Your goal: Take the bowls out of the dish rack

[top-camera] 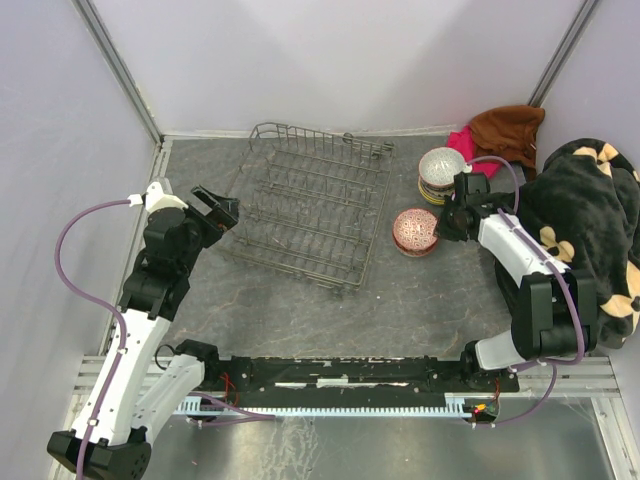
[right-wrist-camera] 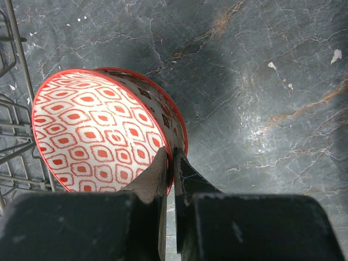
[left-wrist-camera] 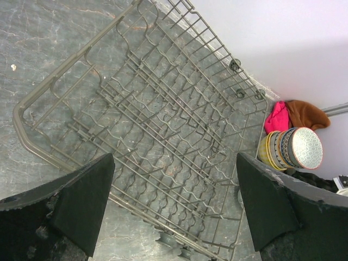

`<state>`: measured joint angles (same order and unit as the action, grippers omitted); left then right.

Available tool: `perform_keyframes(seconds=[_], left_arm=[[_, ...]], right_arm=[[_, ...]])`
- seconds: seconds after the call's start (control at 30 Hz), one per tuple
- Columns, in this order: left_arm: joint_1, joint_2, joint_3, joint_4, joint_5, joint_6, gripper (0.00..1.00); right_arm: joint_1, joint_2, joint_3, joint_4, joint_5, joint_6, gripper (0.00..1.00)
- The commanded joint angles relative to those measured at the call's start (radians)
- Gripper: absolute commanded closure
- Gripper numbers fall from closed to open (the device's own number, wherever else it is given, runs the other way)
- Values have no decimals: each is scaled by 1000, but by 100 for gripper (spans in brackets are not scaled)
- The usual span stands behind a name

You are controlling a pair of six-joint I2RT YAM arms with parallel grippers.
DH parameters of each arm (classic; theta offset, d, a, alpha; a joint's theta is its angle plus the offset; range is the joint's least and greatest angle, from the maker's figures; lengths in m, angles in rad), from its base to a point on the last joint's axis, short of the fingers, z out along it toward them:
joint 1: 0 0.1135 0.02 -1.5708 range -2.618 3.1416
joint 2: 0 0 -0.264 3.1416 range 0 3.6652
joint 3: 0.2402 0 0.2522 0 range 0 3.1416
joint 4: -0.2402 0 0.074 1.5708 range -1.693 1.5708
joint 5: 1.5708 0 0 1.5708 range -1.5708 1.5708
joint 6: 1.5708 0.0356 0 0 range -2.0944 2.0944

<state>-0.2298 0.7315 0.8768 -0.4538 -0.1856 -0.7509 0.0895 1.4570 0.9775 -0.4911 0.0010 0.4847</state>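
Note:
The grey wire dish rack point(top-camera: 312, 205) stands at the middle of the table with no bowl in it; the left wrist view shows it bare point(left-wrist-camera: 157, 109). My right gripper point(top-camera: 447, 222) is shut on the rim of a red-and-white patterned bowl point(top-camera: 414, 231), one finger inside and one outside point(right-wrist-camera: 173, 157); the bowl point(right-wrist-camera: 98, 136) sits in or just above another red-rimmed bowl right of the rack. A stack of bowls point(top-camera: 440, 175) stands behind it, also seen in the left wrist view point(left-wrist-camera: 291, 148). My left gripper point(top-camera: 218, 208) is open and empty at the rack's left side.
A brown cloth point(top-camera: 508, 130) and a pink cloth point(top-camera: 462, 142) lie at the back right corner. A black blanket with cream shapes point(top-camera: 585, 230) lies along the right wall. White walls close in the table on three sides.

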Motion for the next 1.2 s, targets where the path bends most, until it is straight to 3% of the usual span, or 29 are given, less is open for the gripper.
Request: perform_keyframes(seconds=[0.0, 0.33, 0.77, 1.17], left_arm=[[0, -9, -2, 47, -18, 19, 1], [0, -10, -6, 48, -22, 15, 1], [-1, -1, -3, 54, -14, 13, 1], [0, -3, 6, 55, -2, -2, 1]], right_arm=[[-6, -7, -7, 67, -8, 24, 99], [-6, -3, -23, 69, -2, 28, 97], [-5, -38, -43, 66, 0, 36, 66], [-6, -148, -26, -5, 39, 21, 47]])
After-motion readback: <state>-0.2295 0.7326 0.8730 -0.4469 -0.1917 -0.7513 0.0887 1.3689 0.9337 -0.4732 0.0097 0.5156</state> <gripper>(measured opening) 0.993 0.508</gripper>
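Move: The right hand still pinches the last red-patterned bowl by its right rim, the bowl's middle about 5 cm to the left and 3 cm below. The red bowl it is meant for sits beneath, about 5 cm left and 5 cm down. The other bowl stack stands some 14 cm farther out, straight ahead; the dish rack's middle is about 30 cm left and 7 cm ahead. From the left hand, the lower red bowl is roughly 43 cm right, 5 cm ahead. The right hand lowers the bowl about 1.5 cm into the lower one, opens halfway, then rises some 3 cm. ##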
